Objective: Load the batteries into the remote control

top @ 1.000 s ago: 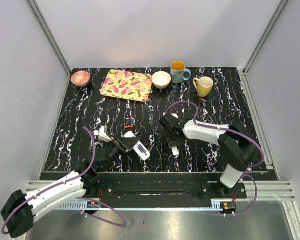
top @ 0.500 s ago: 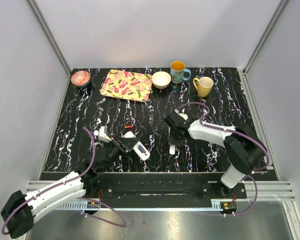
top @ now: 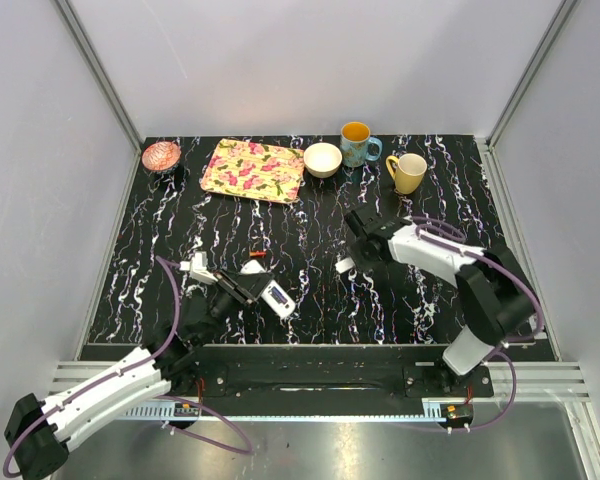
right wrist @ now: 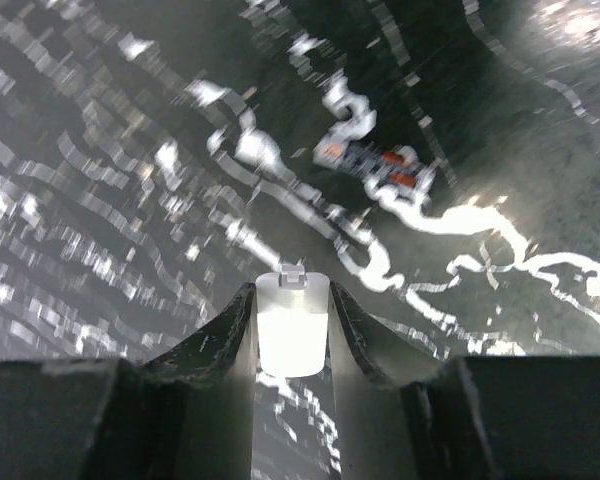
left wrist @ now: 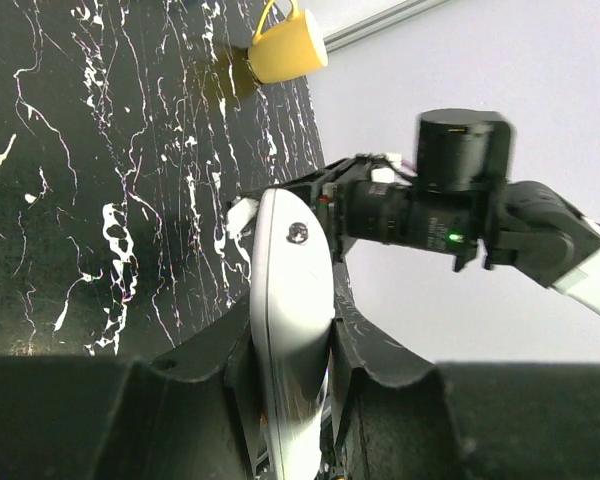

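My left gripper (top: 246, 289) is shut on the remote control (top: 276, 298), a slim white bar held edge-up between its jaws (left wrist: 292, 300) just above the table. My right gripper (top: 352, 260) is shut on a small white cover piece (right wrist: 292, 322), held off the table to the right of the remote; the cover (top: 344, 265) shows at the fingertips. The batteries (top: 257, 256), small with orange marks, lie on the table behind the remote, and look blurred in the right wrist view (right wrist: 372, 160), ahead of the cover.
Along the back edge stand a pink bowl (top: 161, 155), a floral tray (top: 252, 170), a white bowl (top: 322, 159), a blue mug (top: 357, 144) and a yellow mug (top: 408, 172). Grey walls close in both sides of the black marbled table (top: 430, 290).
My right gripper has carried the cover piece up from the table and back to the right. My left gripper has drawn the remote slightly to the left.
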Robot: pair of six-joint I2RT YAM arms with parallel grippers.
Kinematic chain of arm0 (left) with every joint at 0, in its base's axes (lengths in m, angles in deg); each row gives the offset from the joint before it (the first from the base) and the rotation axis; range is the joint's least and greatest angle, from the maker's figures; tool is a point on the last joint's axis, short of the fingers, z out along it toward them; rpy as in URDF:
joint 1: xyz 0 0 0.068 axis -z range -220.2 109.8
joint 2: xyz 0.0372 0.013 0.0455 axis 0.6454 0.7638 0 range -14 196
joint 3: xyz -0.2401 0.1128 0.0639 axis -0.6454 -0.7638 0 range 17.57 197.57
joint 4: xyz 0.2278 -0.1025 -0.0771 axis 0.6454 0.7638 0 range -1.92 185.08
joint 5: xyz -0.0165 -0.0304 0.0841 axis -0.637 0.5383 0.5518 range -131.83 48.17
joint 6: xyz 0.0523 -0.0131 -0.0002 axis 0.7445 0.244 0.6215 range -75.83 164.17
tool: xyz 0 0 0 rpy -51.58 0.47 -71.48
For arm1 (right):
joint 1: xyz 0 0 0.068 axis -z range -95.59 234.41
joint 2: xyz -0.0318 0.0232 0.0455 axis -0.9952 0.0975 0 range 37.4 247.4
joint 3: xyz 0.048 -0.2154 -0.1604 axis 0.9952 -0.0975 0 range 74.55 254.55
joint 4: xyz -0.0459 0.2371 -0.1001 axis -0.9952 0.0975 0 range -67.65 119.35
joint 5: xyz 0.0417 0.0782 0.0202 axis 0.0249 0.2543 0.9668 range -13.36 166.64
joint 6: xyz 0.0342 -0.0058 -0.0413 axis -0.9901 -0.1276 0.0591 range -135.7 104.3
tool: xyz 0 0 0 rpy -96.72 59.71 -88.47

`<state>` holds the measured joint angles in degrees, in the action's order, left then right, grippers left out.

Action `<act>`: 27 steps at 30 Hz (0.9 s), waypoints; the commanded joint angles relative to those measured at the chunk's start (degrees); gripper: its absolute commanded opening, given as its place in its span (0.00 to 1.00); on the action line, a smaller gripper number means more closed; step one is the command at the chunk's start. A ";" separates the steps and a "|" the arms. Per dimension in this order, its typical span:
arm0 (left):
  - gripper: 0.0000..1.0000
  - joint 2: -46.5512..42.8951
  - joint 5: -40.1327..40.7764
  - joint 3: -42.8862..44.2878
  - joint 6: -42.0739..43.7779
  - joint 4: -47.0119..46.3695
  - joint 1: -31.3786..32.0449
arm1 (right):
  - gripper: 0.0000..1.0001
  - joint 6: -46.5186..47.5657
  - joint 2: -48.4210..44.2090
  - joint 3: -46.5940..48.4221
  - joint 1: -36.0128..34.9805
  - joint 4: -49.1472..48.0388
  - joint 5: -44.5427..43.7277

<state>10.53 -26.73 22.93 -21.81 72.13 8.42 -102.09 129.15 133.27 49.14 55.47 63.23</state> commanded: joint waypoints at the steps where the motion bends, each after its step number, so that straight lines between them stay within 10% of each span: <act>1: 0.00 -1.77 1.69 3.42 1.64 1.35 -0.28 | 0.00 -16.33 5.98 1.31 0.90 4.14 -3.73; 10: 0.00 -2.47 1.43 3.34 1.64 3.29 -0.28 | 0.02 -23.92 11.69 7.19 0.81 3.52 -2.59; 23: 0.00 -2.92 1.61 3.77 1.90 4.52 -0.28 | 0.78 -13.11 12.94 11.15 -0.68 7.92 -0.56; 27: 0.00 -2.21 0.99 4.04 1.99 4.26 -0.28 | 0.85 -5.75 11.00 14.48 -1.29 10.20 -2.14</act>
<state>8.15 -25.95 23.59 -20.54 79.11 8.42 -115.51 143.37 143.72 48.96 60.39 64.04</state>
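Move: My right fingers hold the battery cover; the bare table spot where I lay it is about 4 cm ahead, 3 cm left and 5 cm below. A loose battery lies some 6 cm back and 5 cm right of that spot; the red battery is about 5 cm ahead and 20 cm left of my right hand. The spot lies roughly 10 cm ahead, 16 cm right and 15 cm below my left hand, which holds the remote. With my right hand I lower the battery cover a good 4 cm to the table, twisting some 20 degrees clockwise, then carry on low, forward and left by about 3 cm each way, past the loose battery. There I spread the fingers wide, letting go of the cover, and ease up and back about 1 cm. My left hand keeps its grip on the remote, sinking slightly. ##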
